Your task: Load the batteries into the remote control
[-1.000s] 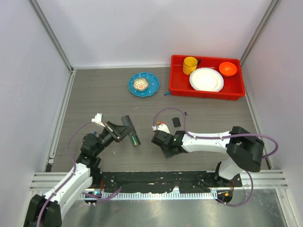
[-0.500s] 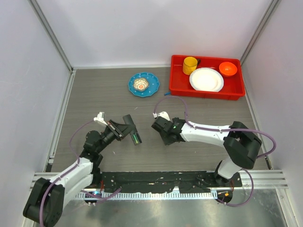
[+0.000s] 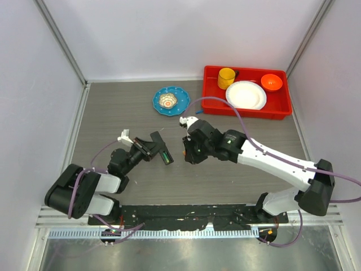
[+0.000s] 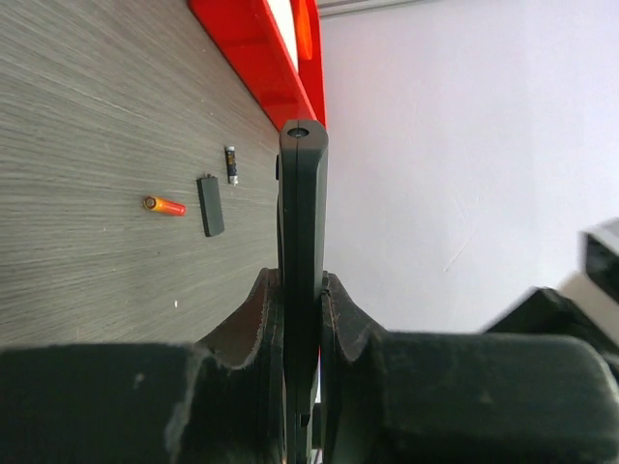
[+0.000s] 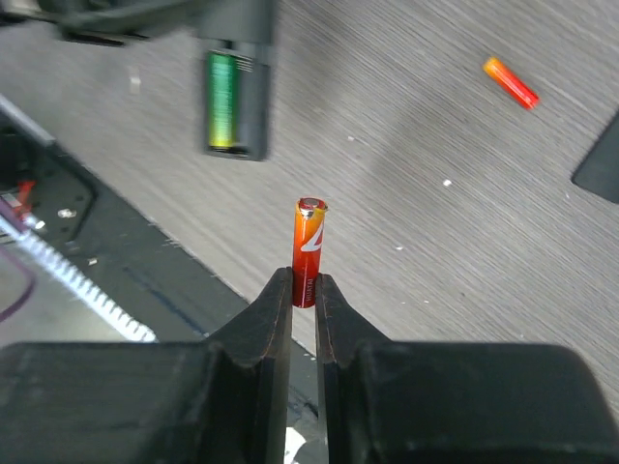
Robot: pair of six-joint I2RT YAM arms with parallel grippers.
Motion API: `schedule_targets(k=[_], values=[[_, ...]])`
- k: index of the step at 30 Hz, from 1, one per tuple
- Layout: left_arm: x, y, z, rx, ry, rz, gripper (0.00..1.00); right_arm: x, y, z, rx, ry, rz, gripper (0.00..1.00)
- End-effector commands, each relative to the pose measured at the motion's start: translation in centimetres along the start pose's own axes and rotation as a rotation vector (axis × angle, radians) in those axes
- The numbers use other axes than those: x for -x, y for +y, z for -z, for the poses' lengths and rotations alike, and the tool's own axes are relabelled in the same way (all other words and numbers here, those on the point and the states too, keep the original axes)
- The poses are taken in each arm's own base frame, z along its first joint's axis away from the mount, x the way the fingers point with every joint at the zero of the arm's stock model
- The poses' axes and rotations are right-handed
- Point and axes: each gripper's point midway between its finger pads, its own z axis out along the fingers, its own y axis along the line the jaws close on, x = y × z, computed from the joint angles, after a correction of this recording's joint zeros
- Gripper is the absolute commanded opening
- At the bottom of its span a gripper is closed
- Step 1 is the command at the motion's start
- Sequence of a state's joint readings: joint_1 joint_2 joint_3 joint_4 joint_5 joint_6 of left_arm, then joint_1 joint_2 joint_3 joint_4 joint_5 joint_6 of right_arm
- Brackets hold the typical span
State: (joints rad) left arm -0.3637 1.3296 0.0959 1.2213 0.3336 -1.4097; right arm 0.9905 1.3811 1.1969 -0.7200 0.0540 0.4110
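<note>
My left gripper (image 3: 149, 150) is shut on the remote control (image 3: 161, 150), a slim black bar held off the table. In the left wrist view the remote control (image 4: 303, 222) stands edge-on between the fingers. Its open compartment (image 5: 222, 101) shows something green inside. My right gripper (image 5: 304, 290) is shut on an orange-red battery (image 5: 309, 246) that sticks out past the fingertips, a short way from the remote control (image 5: 239, 82). In the top view the right gripper (image 3: 188, 153) is just right of the remote. Another orange battery (image 5: 511, 82) lies on the table; it also shows as the battery (image 4: 164, 205).
A small flat black piece (image 4: 210, 204) and a dark little cell (image 4: 231, 163) lie near the loose battery. A blue plate (image 3: 171, 100) holding a small dish sits at the back. The red tray (image 3: 246, 107) with cup, white plate and orange bowl is back right.
The right arm has swung away from the near edge and towards the remote, carrying the battery. The left gripper with the remote has shifted slightly right.
</note>
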Motion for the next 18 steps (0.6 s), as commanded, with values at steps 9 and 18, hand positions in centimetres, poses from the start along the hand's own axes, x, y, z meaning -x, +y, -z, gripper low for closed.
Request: schedule_targets(k=[9, 18], values=[[-1.2, -10.3, -1.4, -0.386, -0.036, -0.181, 0.0, 1.7, 4.1, 3.8, 0.189, 0.069, 0.07, 0.01], [-2.0, -10.6, -1.7, -0.395, -0.022, -0.198, 0.0, 1.7, 3.5, 3.4, 0.183, 0.121, 0.035, 0.01]])
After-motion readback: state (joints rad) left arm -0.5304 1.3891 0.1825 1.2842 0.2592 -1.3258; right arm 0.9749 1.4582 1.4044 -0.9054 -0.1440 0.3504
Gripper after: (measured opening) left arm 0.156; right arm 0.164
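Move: The orange battery already held in the right fingers is bound for the remote's empty slot, about 10 cm to that hand's left, 1 cm back and some 3 cm lower. A green battery lies in the slot's far side, 1 cm farther left. On the table, 16 cm below the right hand, are a loose orange battery, 8 cm ahead and 2 cm right, and the cover, 9 cm ahead and 10 cm right. From the left hand, the held battery is about 11 cm right, 4 cm back and 2 cm higher. The remote, still clamped in the left fingers, is carried about 4.5 cm to the right towards the held battery, dipping slightly before rising some 2.5 cm as that hand tips up a little. The right hand keeps its battery, climbs about 4 cm while easing back and left, then sinks slightly beside the compartment, turning about 10 degrees counter-clockwise. ##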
